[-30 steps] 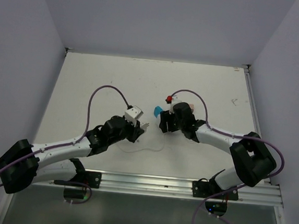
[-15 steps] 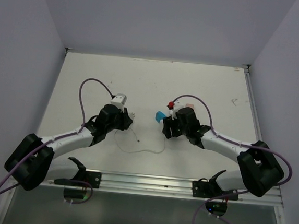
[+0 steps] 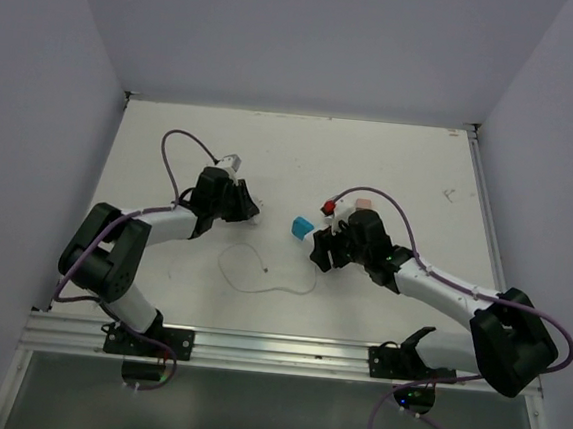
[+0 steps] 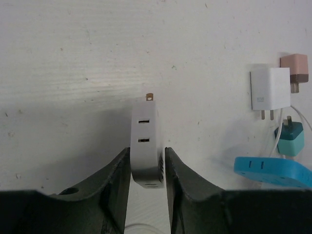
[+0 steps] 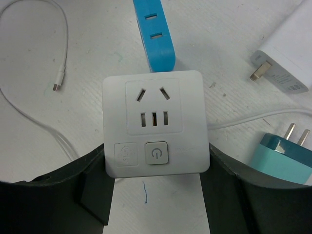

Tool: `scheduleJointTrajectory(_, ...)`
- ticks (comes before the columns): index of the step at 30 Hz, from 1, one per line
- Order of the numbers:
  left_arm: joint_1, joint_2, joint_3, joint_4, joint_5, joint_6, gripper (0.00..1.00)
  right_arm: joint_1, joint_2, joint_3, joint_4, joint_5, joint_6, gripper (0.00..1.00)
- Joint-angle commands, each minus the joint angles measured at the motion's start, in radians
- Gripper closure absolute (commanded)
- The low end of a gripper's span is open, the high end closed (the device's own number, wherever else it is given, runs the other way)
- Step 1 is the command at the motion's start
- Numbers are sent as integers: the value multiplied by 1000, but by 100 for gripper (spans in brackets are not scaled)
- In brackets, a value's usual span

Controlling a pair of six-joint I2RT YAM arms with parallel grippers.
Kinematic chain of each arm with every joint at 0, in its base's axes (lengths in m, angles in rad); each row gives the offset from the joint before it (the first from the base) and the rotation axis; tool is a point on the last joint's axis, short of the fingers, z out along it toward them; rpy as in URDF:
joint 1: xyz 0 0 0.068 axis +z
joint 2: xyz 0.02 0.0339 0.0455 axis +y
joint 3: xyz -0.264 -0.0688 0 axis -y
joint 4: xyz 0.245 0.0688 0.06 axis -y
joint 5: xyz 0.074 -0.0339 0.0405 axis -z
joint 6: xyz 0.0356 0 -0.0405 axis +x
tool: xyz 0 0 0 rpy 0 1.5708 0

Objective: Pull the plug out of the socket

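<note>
My left gripper (image 4: 147, 163) is shut on a small grey-white plug adapter (image 4: 145, 124). It has two slots on its face and one brass prong at its far end, and it is held just above the table. In the top view the left gripper (image 3: 244, 209) is at the back left, well apart from the right one. My right gripper (image 5: 156, 171) is shut on the sides of a white square socket (image 5: 153, 122) with a power button. No plug is in its holes. The right gripper (image 3: 321, 248) is mid-table in the top view.
A blue adapter is joined to the white socket in my right gripper. It also shows in the right wrist view (image 5: 155, 34). A white charger (image 4: 269, 90), a pink charger (image 4: 295, 68) and a teal plug (image 5: 287, 156) lie near it. A thin white USB cable (image 3: 261, 273) curls on the near table.
The two grippers were close together one second ago. The left arm has swung back and left with the plug, and the right arm has drawn slightly toward the near side with the socket.
</note>
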Motion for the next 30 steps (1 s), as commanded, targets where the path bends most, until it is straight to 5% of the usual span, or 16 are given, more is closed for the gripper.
scheduleJointTrajectory(1,31,47,40,61,72,-24,62,-4,-35,4,32,-61,-23,100)
scheduleJointTrajectory(10,57,18,19,34,60,4,19,-4,-48,10,15,-69,-22,100)
scheduleJointTrajectory(15,74,-102,-32,11,38,34,14,-4,-65,19,-3,-81,-26,100)
scheduleJointTrajectory(22,66,-188,-116,78,204,139,12,-4,-62,30,-5,-101,-38,100)
scheduleJointTrajectory(30,28,-218,-206,156,273,-206,2,-3,-71,16,34,-113,-22,100)
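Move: The white plug is already between the left fingers, on edge; its spot on the table lies about 1 cm ahead, 2 cm right and 3 cm below that hand. The blue plug, still in the socket, is roughly 3 cm back, 10 cm right and level; the cable's loose end is some 13 cm back, 3 cm right, 4 cm below. From the right hand, which holds the socket, the white plug's spot is about 11 cm ahead, 11 cm left, 5 cm below. The left fingers let go of the white plug, opening from nearly closed to almost fully wide as the hand dips about 1.5 cm towards the table. The hand then lifts some 5 cm clear with a small shift left, and draws back about 5 cm, turning slightly clockwise and sinking a little. The right hand keeps its grip on the socket, easing back a centimetre or so. ##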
